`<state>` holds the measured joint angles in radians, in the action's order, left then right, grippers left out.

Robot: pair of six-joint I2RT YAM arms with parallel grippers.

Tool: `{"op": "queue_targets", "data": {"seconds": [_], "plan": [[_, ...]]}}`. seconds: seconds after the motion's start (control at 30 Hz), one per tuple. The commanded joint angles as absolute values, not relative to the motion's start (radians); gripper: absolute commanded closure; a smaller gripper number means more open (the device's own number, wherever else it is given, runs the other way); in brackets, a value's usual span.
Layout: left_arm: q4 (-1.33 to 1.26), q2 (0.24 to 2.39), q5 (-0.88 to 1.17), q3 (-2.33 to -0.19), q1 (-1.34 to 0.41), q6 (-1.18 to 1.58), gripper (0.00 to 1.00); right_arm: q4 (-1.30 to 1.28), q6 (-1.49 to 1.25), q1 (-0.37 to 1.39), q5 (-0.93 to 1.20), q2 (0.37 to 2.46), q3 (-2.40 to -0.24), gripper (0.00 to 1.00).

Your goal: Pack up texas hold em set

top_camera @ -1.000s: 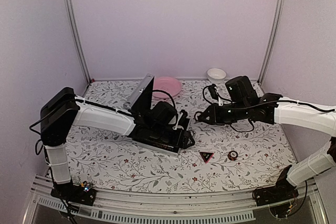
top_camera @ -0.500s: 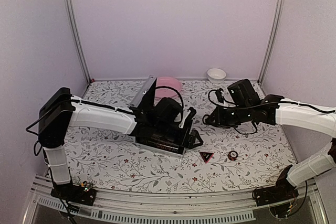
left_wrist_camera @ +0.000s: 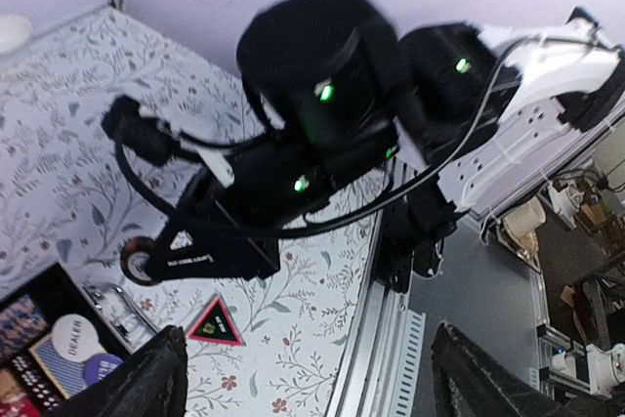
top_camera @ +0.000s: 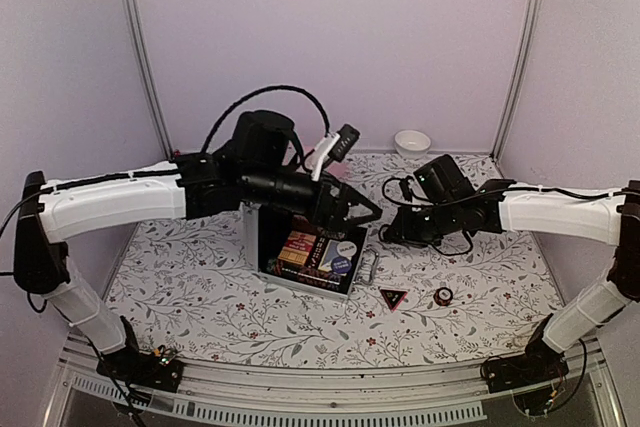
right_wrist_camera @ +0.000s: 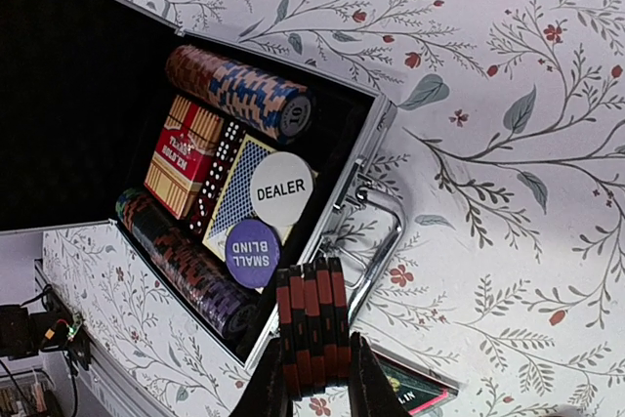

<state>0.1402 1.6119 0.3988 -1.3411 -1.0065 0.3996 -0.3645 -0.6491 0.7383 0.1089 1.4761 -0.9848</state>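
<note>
The silver case (top_camera: 268, 269) lies open at the table's middle, its lid upright. Its black lining (right_wrist_camera: 78, 95) holds chip rows (right_wrist_camera: 239, 92), card decks (right_wrist_camera: 186, 153), a DEALER button and a SMALL BLIND button. My right gripper (right_wrist_camera: 312, 378) is shut on a short red-and-black chip stack (right_wrist_camera: 312, 324), hovering over the case's metal handle (right_wrist_camera: 376, 241) at its right edge. From above, that right gripper (top_camera: 385, 232) sits just right of the case. My left gripper (left_wrist_camera: 308, 388) hangs open and empty, raised above the case (top_camera: 355, 215). The black-and-red triangle (top_camera: 393, 297) lies flat beside another small chip stack (top_camera: 442, 295).
A small white bowl (top_camera: 412, 140) stands at the back right by the wall. The left arm (top_camera: 130, 197) stretches across the table's left half above the surface. The metal rail (top_camera: 330, 392) runs along the near edge.
My left arm has lifted out of the case and swung up, jaws staying wide; the case contents now show. My right gripper has lowered a little with the chip stack.
</note>
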Motion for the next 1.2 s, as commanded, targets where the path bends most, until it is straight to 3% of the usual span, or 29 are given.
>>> {"op": "queue_targets", "data": {"seconds": [0.0,0.27,0.4,0.63,1.17], "plan": [[0.207,1.447,0.444,-1.374,-0.831,0.324,0.13,-0.301,-0.700,0.748,0.108,1.570,-1.079,0.95],[0.278,1.224,0.451,-1.226,-0.330,0.268,0.12,-0.324,-0.803,0.765,0.087,1.751,-1.240,0.94],[0.281,1.155,0.432,-1.136,-0.160,0.243,0.12,-0.369,-0.864,0.780,0.070,1.837,-1.327,0.96],[0.258,1.082,0.173,-1.028,-0.131,0.142,0.10,-0.443,-0.935,0.785,0.024,1.956,-1.410,0.96],[0.242,1.081,0.179,-0.984,-0.124,0.138,0.10,-0.570,-0.916,0.790,-0.044,2.088,-1.549,0.96]]}}
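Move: I still hold the chip stack in my right hand; the empty end of the case's far chip slot lies about 8 cm ahead, 7 cm left and 10 cm below it. The chips already in that slot are centred some 8 cm farther left and 2 cm farther out than that gap, and the dealer button sits 5 cm nearer me than the gap. The case handle is 2 cm left and 1 cm back of my right hand. From my empty left hand the gap is 14 cm ahead, 2 cm left and far below. I carry the pinched chips with my right hand forward and left over the case's open side, about 9 cm, then sink some 5 cm towards the empty slot end, tipping the fingers steeper and turning slightly clockwise. My open left hand swings clear of the case, some 37 cm left and 16 cm forward, arching up and down again and turning counter-clockwise to face forward. ##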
